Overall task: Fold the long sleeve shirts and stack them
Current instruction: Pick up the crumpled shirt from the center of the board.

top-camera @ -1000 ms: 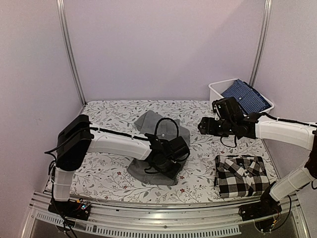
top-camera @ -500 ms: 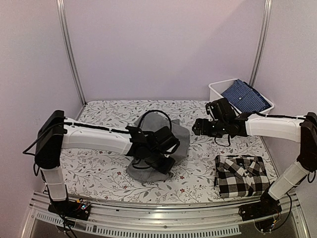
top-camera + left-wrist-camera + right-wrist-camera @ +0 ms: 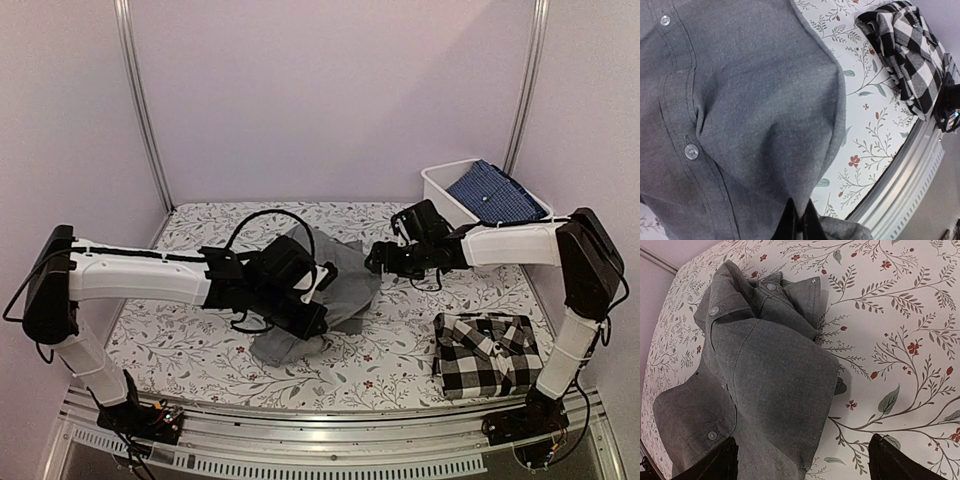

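The plain grey long sleeve shirt (image 3: 345,283) lies rumpled mid-table, collar and buttons toward the back. My left gripper (image 3: 306,301) is shut on a pinched fold of it; in the left wrist view the grey shirt (image 3: 740,110) rises tent-like from the closed left gripper (image 3: 801,226). My right gripper (image 3: 377,262) hovers open at the shirt's right edge. In the right wrist view the right gripper (image 3: 802,465) straddles the grey shirt's (image 3: 770,375) edge without touching it. The black-and-white checked shirt (image 3: 487,353) lies folded at the front right and shows in the left wrist view (image 3: 912,55).
A white bin (image 3: 437,186) holding a folded blue cloth (image 3: 495,192) stands at the back right corner. The floral tablecloth (image 3: 190,340) covers the table. A metal rail (image 3: 320,455) runs along the near edge, also seen as the rail (image 3: 900,190) in the left wrist view.
My left gripper closed on the grey shirt and lifted it, bunching the cloth. My right arm reached further left, up to the shirt's right edge, jaws still open.
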### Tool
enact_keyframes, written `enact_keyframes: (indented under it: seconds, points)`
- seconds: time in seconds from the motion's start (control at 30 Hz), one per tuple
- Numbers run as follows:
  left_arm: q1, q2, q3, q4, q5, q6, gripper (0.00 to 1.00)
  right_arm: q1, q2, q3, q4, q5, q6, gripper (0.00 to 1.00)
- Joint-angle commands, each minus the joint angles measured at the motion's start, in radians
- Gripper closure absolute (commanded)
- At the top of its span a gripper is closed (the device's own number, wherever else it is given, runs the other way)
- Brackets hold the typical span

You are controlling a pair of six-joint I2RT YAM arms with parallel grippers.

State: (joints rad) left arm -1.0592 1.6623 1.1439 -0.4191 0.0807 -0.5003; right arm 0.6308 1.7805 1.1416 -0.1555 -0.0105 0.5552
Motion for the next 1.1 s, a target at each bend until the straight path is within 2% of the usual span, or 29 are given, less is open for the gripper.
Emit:
enact_keyframes:
  seconds: [0.0,0.13,0.37,0.53,0.67,0.73,0.87,0.93,1.07]
  points:
    - [0.056,-0.087,-0.086,0.079,0.08,-0.032,1.0,-0.007,0.058,0.042,0.035,-0.05,0.015,0.11]
    - [0.092,-0.121,-0.147,0.118,0.134,-0.054,1.0,-0.007,0.084,0.043,0.034,-0.069,0.019,0.11]
    - [0.111,-0.124,-0.157,0.128,0.158,-0.054,1.0,0.0,0.081,0.038,0.029,-0.059,0.027,0.12]
    - [0.114,-0.123,-0.159,0.134,0.168,-0.053,1.0,0.0,0.103,0.042,0.094,-0.102,0.038,0.25]
    - [0.116,-0.129,-0.156,0.13,0.178,-0.045,1.0,-0.002,0.173,0.109,0.142,-0.145,0.063,0.32]
    - [0.115,-0.131,-0.151,0.135,0.194,-0.034,1.0,-0.004,0.209,0.148,0.173,-0.173,0.079,0.41]
    - [0.115,-0.118,-0.104,0.131,0.256,-0.015,1.0,-0.027,0.238,0.222,0.161,-0.144,0.091,0.82]
    - [0.111,-0.102,-0.059,0.135,0.298,0.0,1.0,-0.048,0.221,0.257,0.128,-0.119,0.085,0.99]
    - [0.077,-0.042,0.1,0.134,0.353,0.04,1.0,-0.08,0.153,0.377,-0.022,0.001,-0.001,1.0]
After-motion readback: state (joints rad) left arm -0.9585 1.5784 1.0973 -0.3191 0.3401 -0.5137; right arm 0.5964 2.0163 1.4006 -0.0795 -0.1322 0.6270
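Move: The left gripper already holds the raised near end of the grey shirt. The right gripper stands open above the shirt's upper right edge: the bit of edge to pinch is about 4 cm ahead, 4 cm left and 3 cm below it, and some 22 cm ahead, 6 cm right and 3 cm below the left gripper. From the right gripper, the white bin stands about 16 cm ahead and 26 cm right; the folded checked shirt lies 17 cm back, 21 cm right. Sink the open right gripper about 2.5 cm to the grey shirt's edge, pause, then sweep it forward and left some 5 cm while closing to pinch the cloth, and finish rising and still going forward. Keep the left gripper's hold: draw it 3 cm left, wait, then lift it about 4 cm as it comes back right, fingers swinging outward to the right. ##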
